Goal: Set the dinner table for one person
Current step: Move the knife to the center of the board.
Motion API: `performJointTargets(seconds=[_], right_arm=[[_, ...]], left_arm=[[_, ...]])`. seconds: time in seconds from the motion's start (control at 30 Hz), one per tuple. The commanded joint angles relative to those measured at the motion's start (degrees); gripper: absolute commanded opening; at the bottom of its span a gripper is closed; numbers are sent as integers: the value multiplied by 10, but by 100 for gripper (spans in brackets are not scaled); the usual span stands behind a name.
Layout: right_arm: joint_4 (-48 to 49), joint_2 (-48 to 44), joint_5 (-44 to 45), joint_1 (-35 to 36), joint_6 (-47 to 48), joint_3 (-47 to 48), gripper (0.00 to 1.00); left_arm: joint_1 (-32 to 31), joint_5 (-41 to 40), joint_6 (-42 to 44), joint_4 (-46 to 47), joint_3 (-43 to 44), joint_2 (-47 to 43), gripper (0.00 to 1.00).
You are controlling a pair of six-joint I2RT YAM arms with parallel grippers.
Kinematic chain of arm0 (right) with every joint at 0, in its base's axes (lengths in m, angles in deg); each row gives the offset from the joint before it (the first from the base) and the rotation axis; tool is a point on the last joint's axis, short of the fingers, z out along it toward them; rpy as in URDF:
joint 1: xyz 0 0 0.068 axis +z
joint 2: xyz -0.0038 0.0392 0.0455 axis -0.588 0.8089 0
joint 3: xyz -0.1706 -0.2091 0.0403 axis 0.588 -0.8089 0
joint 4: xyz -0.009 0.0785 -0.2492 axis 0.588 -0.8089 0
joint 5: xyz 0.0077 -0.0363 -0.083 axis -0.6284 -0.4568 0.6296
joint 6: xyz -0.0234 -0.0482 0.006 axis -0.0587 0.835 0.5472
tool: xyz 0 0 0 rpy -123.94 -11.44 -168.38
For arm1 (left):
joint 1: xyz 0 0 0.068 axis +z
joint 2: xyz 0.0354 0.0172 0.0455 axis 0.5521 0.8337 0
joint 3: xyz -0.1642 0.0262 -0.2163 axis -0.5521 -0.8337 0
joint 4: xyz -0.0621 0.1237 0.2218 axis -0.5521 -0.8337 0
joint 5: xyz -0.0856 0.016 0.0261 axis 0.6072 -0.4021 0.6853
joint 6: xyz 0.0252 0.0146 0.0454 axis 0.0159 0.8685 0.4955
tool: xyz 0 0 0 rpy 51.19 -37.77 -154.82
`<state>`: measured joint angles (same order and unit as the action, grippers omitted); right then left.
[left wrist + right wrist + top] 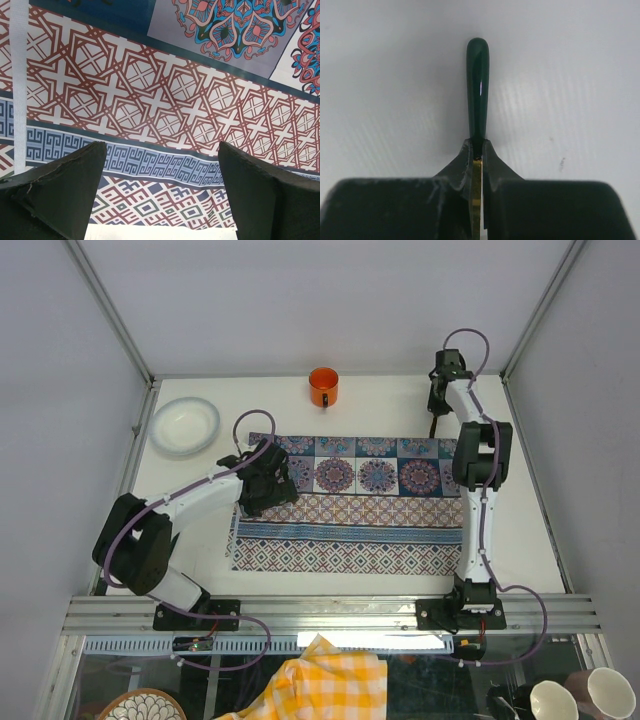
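Note:
A utensil with a dark green handle (pixel 477 85) and a gold metal part is pinched between the fingers of my right gripper (pixel 477 145), which is shut on it. The handle points away over the bare white dinner table (pixel 580 75). From above, the right gripper (pixel 439 400) is at the table's far right, just beyond the patterned cloth (pixel 380 510). My left gripper (pixel 262 483) hovers low over the cloth's left part. In the left wrist view the left gripper (pixel 162 147) is open with only the cloth (pixel 165 105) between its fingers.
An orange mug (pixel 323 387) stands at the far middle of the dinner table (pixel 390 405). A white bowl-like plate (pixel 185 426) sits at the far left. Aluminium rails (pixel 330 612) edge the near side. Below them lie a yellow checked cloth (pixel 325 680) and white cups (pixel 585 695).

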<state>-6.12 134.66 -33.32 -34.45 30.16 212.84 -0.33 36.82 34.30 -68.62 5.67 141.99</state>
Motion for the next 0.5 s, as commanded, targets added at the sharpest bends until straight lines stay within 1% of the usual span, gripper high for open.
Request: performJointTargets(seconds=[0.0,0.17,0.27,0.47], right_arm=[[9,-34,36,-32,-37,-25,0],[24,-52,45,-59,-70,-32,0],[22,-50,30,-76,-94,-22,0],[38,-38,-49,-106,-145,1,0]], left_arm=[[-7,9,5,23,3,3,99],[-8,14,2,26,1,7,99],[-7,20,-1,33,-4,7,99],[-7,32,-8,46,-15,8,99]])
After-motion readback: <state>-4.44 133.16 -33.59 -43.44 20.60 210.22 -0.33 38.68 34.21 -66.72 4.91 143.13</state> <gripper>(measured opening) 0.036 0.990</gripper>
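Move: The knife is already pinched in my right hand at its neck, handle pointing away from me and blade back towards me. Bare table lies about 10 cm to the right and level with it; the tablecloth's far right corner is some 7 cm right and 8 cm back, and the orange mug is roughly 33 cm left and 4 cm ahead. From my left hand, the knife is about 33 cm ahead and 44 cm right, a few cm lower. With my right hand I keep the knife shut between my fingers and sweep it some 8 cm to the right, low and nearly level just past the tablecloth's far edge, away from the mug. I slow towards the end, and the wrist turns clockwise about 15 degrees as I go. ##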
